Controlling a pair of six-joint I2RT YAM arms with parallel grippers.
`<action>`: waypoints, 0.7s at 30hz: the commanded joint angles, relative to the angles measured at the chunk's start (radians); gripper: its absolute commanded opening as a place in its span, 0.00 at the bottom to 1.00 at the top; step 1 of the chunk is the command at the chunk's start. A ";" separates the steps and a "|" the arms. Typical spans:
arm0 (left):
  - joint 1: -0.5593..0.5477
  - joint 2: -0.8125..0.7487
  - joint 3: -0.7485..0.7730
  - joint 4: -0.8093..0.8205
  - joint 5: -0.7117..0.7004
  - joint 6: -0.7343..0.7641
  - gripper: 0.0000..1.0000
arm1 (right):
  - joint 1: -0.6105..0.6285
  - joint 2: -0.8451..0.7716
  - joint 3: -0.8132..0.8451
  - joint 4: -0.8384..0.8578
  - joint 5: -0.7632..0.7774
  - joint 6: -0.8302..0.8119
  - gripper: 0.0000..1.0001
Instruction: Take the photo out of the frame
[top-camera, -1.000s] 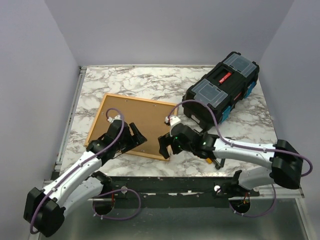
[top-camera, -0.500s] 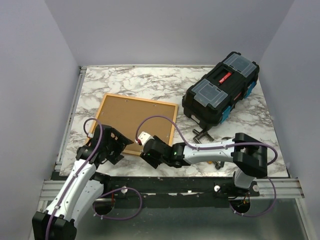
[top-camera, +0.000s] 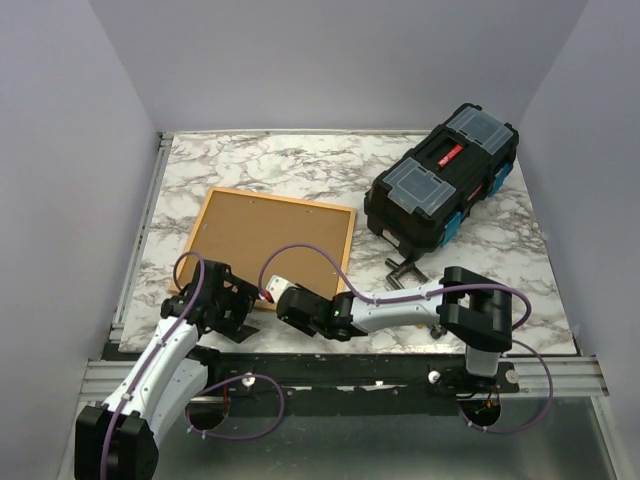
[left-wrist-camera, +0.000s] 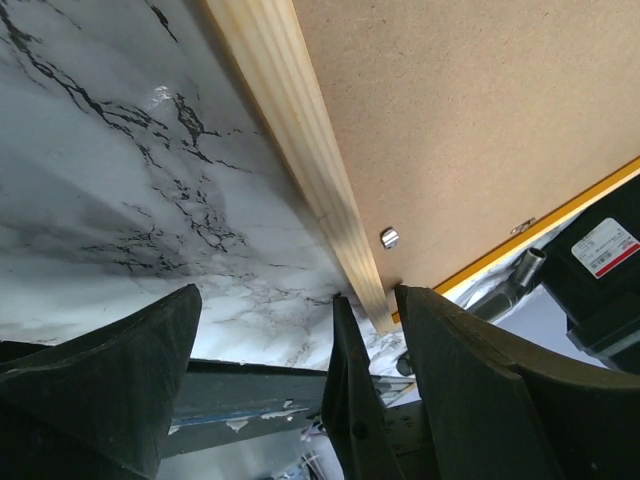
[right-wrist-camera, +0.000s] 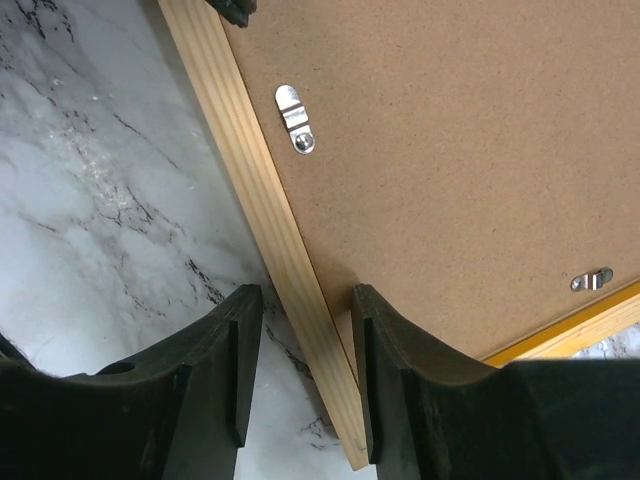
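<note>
The frame (top-camera: 285, 200) lies face down on the marble, showing its orange rim and pale wood rail (right-wrist-camera: 240, 180). The photo's brown back (top-camera: 270, 240) fills it, and the picture side is hidden. Small metal clips (right-wrist-camera: 295, 120) hold the board in. My right gripper (top-camera: 265, 295) is at the frame's near edge. In the right wrist view its jaws (right-wrist-camera: 305, 292) straddle the rail, one pad against it and marble showing beside the other. My left gripper (top-camera: 238, 305) stands open (left-wrist-camera: 297, 292) at the near-left, with the rail's end (left-wrist-camera: 375, 310) beside its right finger.
A black toolbox (top-camera: 445, 185) sits at the back right, also seen in the left wrist view (left-wrist-camera: 600, 270). A small metal clamp (top-camera: 402, 270) lies between it and the right arm. The table's near edge (top-camera: 350, 345) runs just below both grippers.
Both grippers came off the frame's back and down to its near edge. The right one swung left and narrowed its jaws around the rail. The left one drew back toward the corner.
</note>
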 joint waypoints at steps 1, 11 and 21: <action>0.009 0.011 -0.020 0.052 0.060 -0.062 0.85 | 0.006 0.032 0.013 0.020 0.035 -0.022 0.45; 0.009 -0.026 -0.131 0.164 0.108 -0.207 0.81 | 0.006 -0.008 -0.006 0.064 0.024 -0.017 0.01; 0.009 -0.136 -0.204 0.202 0.097 -0.310 0.83 | 0.005 -0.122 -0.010 0.104 -0.049 -0.024 0.01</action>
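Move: The frame's near rail runs between my right fingertips, about 1 cm below the hand point. A metal clip sits some 3 cm ahead and 7 cm to the left of that hand, and the frame's near right corner about 8 cm to its right and 1 cm back. From my left hand, open and farther left along the same rail, the rail is about 2 cm ahead and 3 cm below, the clip some 4 cm ahead and 2 cm right. I shut my right fingers from about half open until they pinch the near rail, then shift that hand about 1 cm left and up with the rail in the grip. Meanwhile my left hand edges about 2 cm right and a little down along the rail, rolling its left side down some 10 degrees and turning slightly counter-clockwise, its wide-open fingers ending up on either side of the rail. ##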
